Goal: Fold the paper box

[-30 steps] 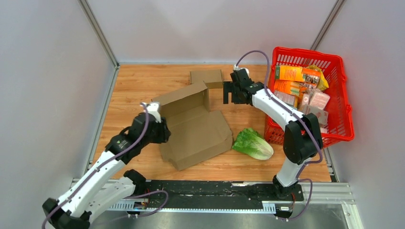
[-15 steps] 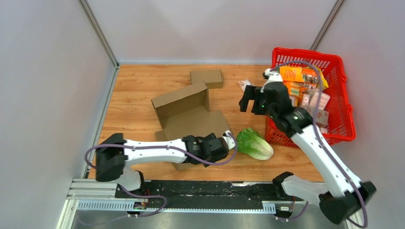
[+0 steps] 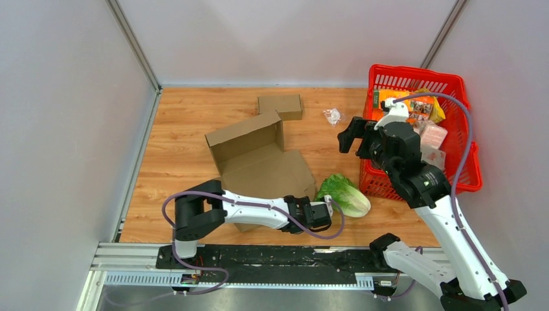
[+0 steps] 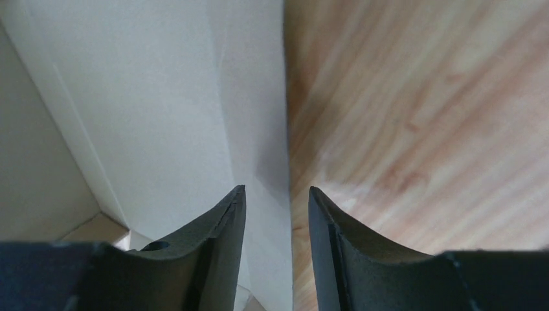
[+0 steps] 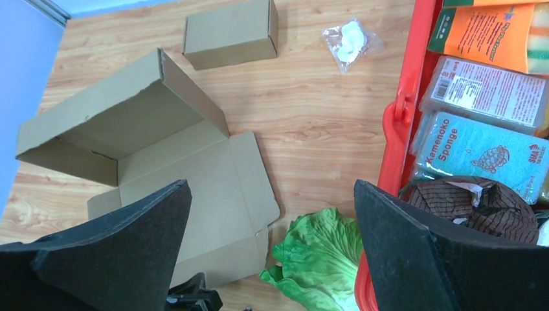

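Note:
The paper box (image 3: 259,162) is a brown cardboard carton lying open on the wooden table, its back wall upright and its front flaps spread flat. My left arm stretches low along the front edge. The left gripper (image 3: 322,214) sits at the box's front right corner, beside the lettuce. In the left wrist view the left gripper (image 4: 277,189) has its jaws apart, and the edge of a pale flat panel (image 4: 162,116) runs into the gap. My right gripper (image 3: 353,139) hangs high beside the basket, wide open and empty. From there the right gripper (image 5: 270,184) looks down on the box (image 5: 194,175).
A small closed carton (image 3: 280,106) stands behind the box. A clear packet (image 3: 333,115) lies on the table near it. A green lettuce (image 3: 343,193) rests right of the box's front corner. The red basket (image 3: 467,97) with packaged goods fills the right side. Grey walls close in on both sides.
My left arm swung from the box's left side down along the front edge to its right corner. The right arm lifted and pulled back from the small carton toward the basket.

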You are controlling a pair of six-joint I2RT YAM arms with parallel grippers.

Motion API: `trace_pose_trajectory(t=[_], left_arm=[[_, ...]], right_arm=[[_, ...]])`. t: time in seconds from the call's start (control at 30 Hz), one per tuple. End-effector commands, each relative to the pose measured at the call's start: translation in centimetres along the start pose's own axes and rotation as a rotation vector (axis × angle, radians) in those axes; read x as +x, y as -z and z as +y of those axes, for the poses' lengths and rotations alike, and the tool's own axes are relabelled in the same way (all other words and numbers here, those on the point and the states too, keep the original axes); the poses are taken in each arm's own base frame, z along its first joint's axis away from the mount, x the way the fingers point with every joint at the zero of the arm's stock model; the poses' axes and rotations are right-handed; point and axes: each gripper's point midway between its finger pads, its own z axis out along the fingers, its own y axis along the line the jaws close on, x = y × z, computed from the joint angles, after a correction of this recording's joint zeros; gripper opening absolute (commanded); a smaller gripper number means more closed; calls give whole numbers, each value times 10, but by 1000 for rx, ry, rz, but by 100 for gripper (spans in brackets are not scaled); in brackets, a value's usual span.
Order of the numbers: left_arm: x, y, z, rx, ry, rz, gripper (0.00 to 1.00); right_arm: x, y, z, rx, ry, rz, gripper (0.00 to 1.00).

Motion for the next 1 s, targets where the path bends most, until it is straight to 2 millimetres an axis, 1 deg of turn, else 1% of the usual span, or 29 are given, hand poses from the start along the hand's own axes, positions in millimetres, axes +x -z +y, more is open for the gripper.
trace_pose_trajectory(t=[0.0, 0.03, 0.07, 0.2, 0.3, 0.33, 0.4, 0.43, 0.5, 0.53, 0.6, 0.63, 0.7, 0.73, 0.77, 0.8, 0.83, 0.9, 0.93, 0.97], left_arm=[[3, -8, 27, -207, -33, 60, 47], [4, -9, 33, -255, -41, 71, 47], [8, -15, 33, -276, -55, 91, 47], [17, -25, 41, -361, -77, 144, 48], [22, -32, 48, -411, -88, 171, 33], [23, -33, 51, -424, -82, 172, 18], [27, -29, 60, -455, -58, 179, 10], [26, -21, 67, -469, -48, 170, 3], [34, -11, 75, -463, 0, 179, 0], [36, 5, 82, -434, 38, 169, 0], [46, 21, 88, -406, 100, 169, 0], [52, 40, 98, -377, 151, 161, 0], [55, 58, 103, -318, 239, 134, 0], [55, 78, 110, -264, 311, 95, 0], [54, 89, 115, -248, 395, 68, 0], [53, 99, 118, -220, 450, 43, 0], [45, 121, 122, -149, 526, -25, 0], [39, 141, 135, -103, 648, -85, 0], [29, 163, 142, -45, 714, -156, 0], [27, 173, 151, -33, 787, -186, 0]], right_arm=[[-2, 3, -2, -2, 2, -26, 100], [-2, 3, -4, 3, 2, -27, 100], [-1, 3, -5, 6, 3, -26, 100], [-1, 3, -5, 7, 6, -27, 100], [-2, 5, -5, 7, 2, -37, 100], [-2, 5, -5, 7, -1, -37, 100], [-1, 4, -5, 0, -3, -35, 100], [-1, 4, -4, -4, -2, -37, 100], [2, 2, -3, -8, -3, -32, 100], [5, -2, -2, -14, 4, -18, 100], [9, -8, -1, -13, 24, 4, 100], [13, -14, -1, -4, 33, 23, 100], [14, -20, 1, -11, 48, 36, 100], [14, -23, 2, -12, 51, 41, 100], [17, -31, 4, -10, 56, 59, 100], [18, -33, 6, -19, 60, 70, 100], [16, -36, 10, -26, 62, 71, 100], [22, -44, 12, -29, 67, 105, 100], [19, -46, 16, -39, 68, 108, 100], [23, -48, 17, -43, 71, 130, 100]])
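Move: The near flap of the open paper box lies just ahead of the left gripper: the spot to pinch is about 4 cm forward, 3 cm left and 2 cm below. The lettuce is some 14 cm to this hand's right and 2 cm ahead, the small box about 28 cm ahead and 4 cm left. From the right hand, the flap is roughly 19 cm left, 8 cm back and 30 cm below. Slide the left gripper forward about 5 cm, sinking slightly and tilting its fingers forward, so one finger goes under the near flap and the other over it; close to pinch the flap, then lift some 17 cm while drawing left, turning counter-clockwise and rolling the hand's left side down. Keep the right gripper open and, late on, lower it about 5 cm. ##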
